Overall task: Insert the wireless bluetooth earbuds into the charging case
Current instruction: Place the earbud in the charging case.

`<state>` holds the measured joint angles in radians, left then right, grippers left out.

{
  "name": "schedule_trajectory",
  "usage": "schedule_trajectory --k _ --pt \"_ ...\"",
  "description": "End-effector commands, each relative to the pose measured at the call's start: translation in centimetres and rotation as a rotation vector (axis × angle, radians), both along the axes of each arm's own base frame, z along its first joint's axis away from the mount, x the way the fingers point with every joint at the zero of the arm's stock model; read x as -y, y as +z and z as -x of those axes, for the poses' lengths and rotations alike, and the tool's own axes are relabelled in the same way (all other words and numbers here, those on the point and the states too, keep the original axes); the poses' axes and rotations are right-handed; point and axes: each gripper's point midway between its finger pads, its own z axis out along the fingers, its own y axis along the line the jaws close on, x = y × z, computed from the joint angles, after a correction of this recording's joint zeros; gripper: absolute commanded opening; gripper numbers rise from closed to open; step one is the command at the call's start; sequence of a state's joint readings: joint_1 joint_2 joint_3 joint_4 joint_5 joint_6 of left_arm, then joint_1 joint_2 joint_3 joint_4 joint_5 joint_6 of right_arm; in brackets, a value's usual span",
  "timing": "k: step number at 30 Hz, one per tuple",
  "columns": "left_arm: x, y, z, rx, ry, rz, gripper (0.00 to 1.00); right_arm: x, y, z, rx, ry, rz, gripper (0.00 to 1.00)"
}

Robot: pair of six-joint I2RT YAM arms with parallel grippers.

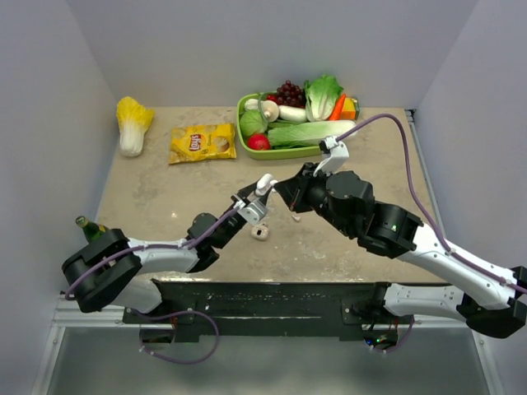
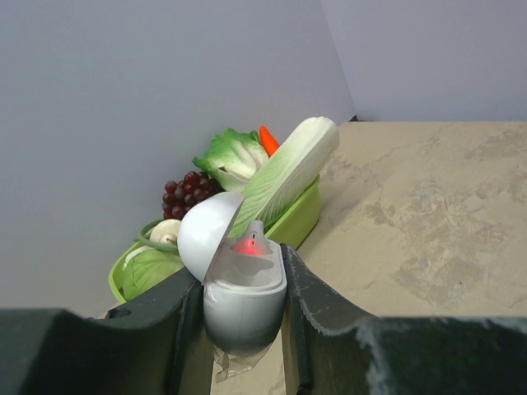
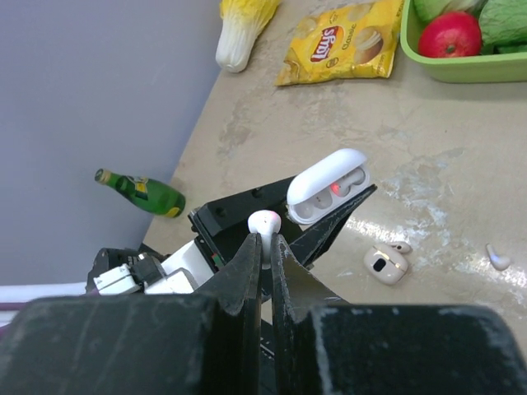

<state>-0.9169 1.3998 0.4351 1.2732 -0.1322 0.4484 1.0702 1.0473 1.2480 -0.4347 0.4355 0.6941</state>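
My left gripper (image 2: 244, 284) is shut on the white charging case (image 2: 244, 300), holding it upright above the table with its lid (image 2: 207, 234) swung open. One earbud (image 2: 251, 240) sits inside and glows red. In the right wrist view the same case (image 3: 328, 186) shows its open wells. My right gripper (image 3: 265, 243) is shut on a white earbud (image 3: 265, 222), just right of and above the case, apart from it. From above, the case (image 1: 263, 184) is right beside the right gripper (image 1: 282, 189). Another white earbud (image 3: 496, 257) lies loose on the table.
A small beige case (image 3: 384, 266) with a tiny bud (image 3: 401, 246) beside it lies on the table under the grippers. A green tray (image 1: 244, 125) of vegetables stands at the back. A chips bag (image 1: 202, 142), a cabbage (image 1: 132, 123) and a green bottle (image 1: 89, 227) lie to the left.
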Motion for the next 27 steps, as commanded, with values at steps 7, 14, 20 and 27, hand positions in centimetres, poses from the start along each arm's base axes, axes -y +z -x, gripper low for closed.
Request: schedule_trajectory --k 7,14,20,27 --pt "-6.6 16.4 6.2 0.41 -0.073 0.592 0.0 -0.4 -2.1 -0.4 -0.113 -0.064 -0.033 0.0" --pt "-6.4 16.4 6.8 0.399 -0.116 0.606 0.0 -0.9 -3.2 -1.1 -0.13 -0.092 0.001 0.0" --pt "-6.5 15.9 7.0 0.381 -0.131 0.608 0.0 -1.5 -4.1 -1.5 -0.146 -0.106 0.016 0.0" --pt "-6.9 16.0 7.4 0.389 -0.133 0.609 0.0 -2.1 -3.9 -1.9 -0.17 -0.123 -0.01 0.0"
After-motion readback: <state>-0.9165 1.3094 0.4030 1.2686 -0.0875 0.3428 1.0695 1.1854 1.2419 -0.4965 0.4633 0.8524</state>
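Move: Some 7 cm ahead of the right hand, 3 cm to its left and 11 cm below is the open charging case, held by the left hand; from that hand, the right hand's earbud lies about 6 cm back, 2 cm right and 11 cm up. Down on the table, roughly 28 cm below the right hand, a small beige case sits 6 cm ahead and 3 cm left, and a loose earbud 11 cm ahead, 7 cm right. Sinking about 6 cm and drifting some 2 cm left, the right hand brings its still-pinched earbud down towards the open case, its fingers tipping roughly 10 degrees further down. Meeting it, the left hand keeps its grip on the case, rises about 2.5 cm, then settles back slightly while drawing nearly 2 cm towards its base with a small roll. ##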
